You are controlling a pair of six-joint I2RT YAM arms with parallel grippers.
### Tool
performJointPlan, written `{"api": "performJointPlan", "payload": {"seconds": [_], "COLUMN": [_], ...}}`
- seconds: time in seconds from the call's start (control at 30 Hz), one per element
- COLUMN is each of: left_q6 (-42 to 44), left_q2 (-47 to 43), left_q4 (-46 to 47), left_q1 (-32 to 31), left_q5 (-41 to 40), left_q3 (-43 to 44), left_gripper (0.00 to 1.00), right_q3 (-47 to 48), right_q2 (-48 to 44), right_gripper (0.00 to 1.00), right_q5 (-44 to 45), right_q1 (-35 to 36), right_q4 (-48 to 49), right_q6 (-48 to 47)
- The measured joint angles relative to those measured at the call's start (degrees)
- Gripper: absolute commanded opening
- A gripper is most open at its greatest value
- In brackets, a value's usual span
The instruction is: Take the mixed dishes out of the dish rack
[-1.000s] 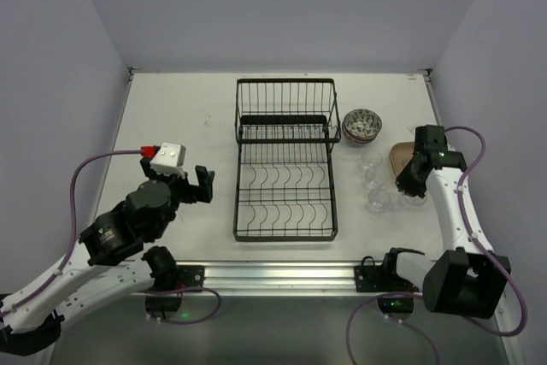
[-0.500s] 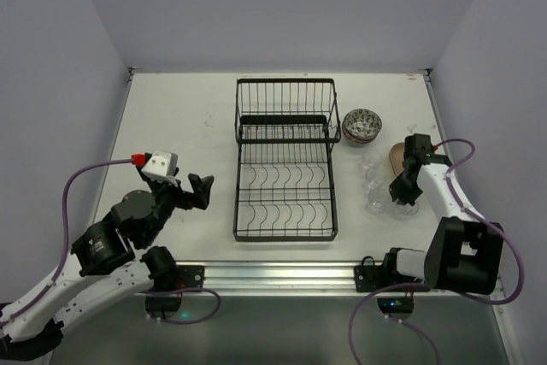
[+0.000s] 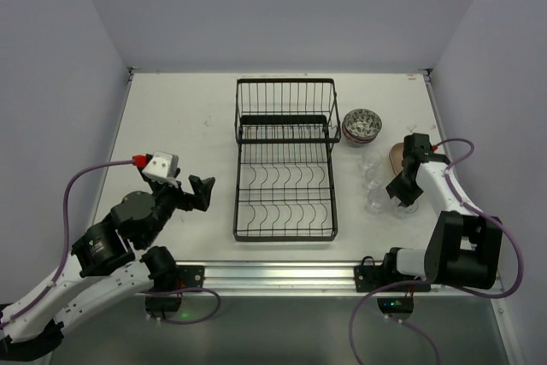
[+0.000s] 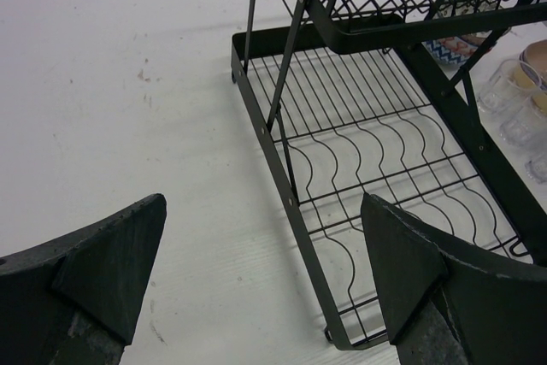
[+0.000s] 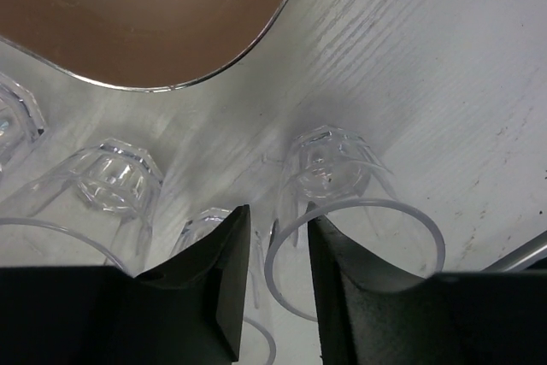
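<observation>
The black wire dish rack (image 3: 286,168) stands mid-table with nothing in it, and its left side fills the left wrist view (image 4: 376,151). To its right stand stacked patterned bowls (image 3: 362,126), a tan plate (image 3: 398,156) (image 5: 154,14) and clear glass cups (image 3: 379,200). My right gripper (image 3: 402,195) (image 5: 279,221) hangs over the nearest cup (image 5: 329,168). Its jaws are parted astride the cup's rim, one finger inside and one outside, with a gap showing. That cup stands on the table. My left gripper (image 3: 202,190) (image 4: 265,254) is wide open left of the rack, holding nothing.
More glass cups (image 5: 115,177) stand close beside the one under my right gripper. The table's right edge (image 3: 440,126) runs just beyond the plate. Bare white tabletop (image 3: 179,117) lies left of the rack.
My right arm came down and set the cup beside the others, then its jaws parted from the rim. My left arm barely moved.
</observation>
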Motion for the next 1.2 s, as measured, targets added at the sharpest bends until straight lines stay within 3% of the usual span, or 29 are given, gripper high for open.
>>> {"api": "performJointPlan", "payload": {"seconds": [0.23, 0.33, 0.43, 0.47, 0.5, 0.53, 0.83, 0.93, 1.07, 1.2], "left_q6": [0.24, 0.20, 0.09, -0.02, -0.28, -0.42, -1.84, -1.66, -0.76, -0.79], "left_q2": [0.59, 1.81, 3.50, 4.09, 4.63, 5.16, 10.10, 11.32, 14.05, 16.87], "left_q4": [0.09, 0.09, 0.04, 0.00, -0.09, -0.35, -2.40, -1.18, 0.92, 0.87], "left_q1": [0.02, 0.02, 0.04, 0.15, 0.28, 0.42, 2.01, 7.48, 19.50, 22.29], "left_q5": [-0.24, -0.96, -2.21, -2.78, -3.48, -4.24, -14.38, -14.43, -9.60, -7.19], "left_q3": [0.00, 0.00, 0.02, 0.02, 0.02, 0.11, 5.22, 5.92, 6.12, 8.31], "left_gripper": [1.00, 1.00, 1.00, 1.00, 1.00, 1.00, 1.00, 1.00, 1.00, 1.00], "right_q3": [4.52, 9.44, 15.28, 17.14, 18.88, 20.31, 30.10, 31.43, 32.06, 32.79], "right_q2": [-3.10, -6.19, -9.73, -11.06, -12.59, -14.40, -38.75, -45.62, -50.80, -51.23], "right_gripper": [0.44, 0.54, 0.69, 0.76, 0.97, 0.99, 0.99, 0.99, 0.99, 0.99], "right_q5": [0.81, 1.44, 1.73, 1.33, 0.85, 0.07, -10.45, -11.56, -12.15, -10.78], "right_q1": [-0.11, -0.35, -0.39, -0.37, -0.37, -0.37, -0.26, 0.02, 4.07, 11.47], "right_q4": [-4.57, -7.08, -9.14, -9.40, -9.62, -9.51, -7.69, -7.50, -8.68, -10.71], "right_q6": [-0.09, -0.28, -1.05, -1.88, -2.89, -3.67, -15.34, -18.97, -22.47, -23.76]}}
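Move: The fingers of the right hand, already part open, straddle the wall of the last glass near its rim; the glass's middle lies about 3 cm to the right, 2 cm back and 3 cm below. A near glass stands some 7 cm to the left and level with the hand, a middle glass about 8 cm ahead and 8 cm left, both about 3 cm lower. The brown plate is roughly 13 cm ahead, 7 cm right, 6 cm below. From the left hand the last glass lies some 74 cm right, 2 cm ahead, 24 cm below. Straight up off the last glass goes the right hand, some 36 cm, easing a little forward at first, then swinging back towards the base and slightly left, its fingers spreading wide while the wrist tips from pointing down to nearly level and turns counter-clockwise. The left hand, still open and empty, swings forward and left away from the rack, turning about 30 degrees counter-clockwise. ##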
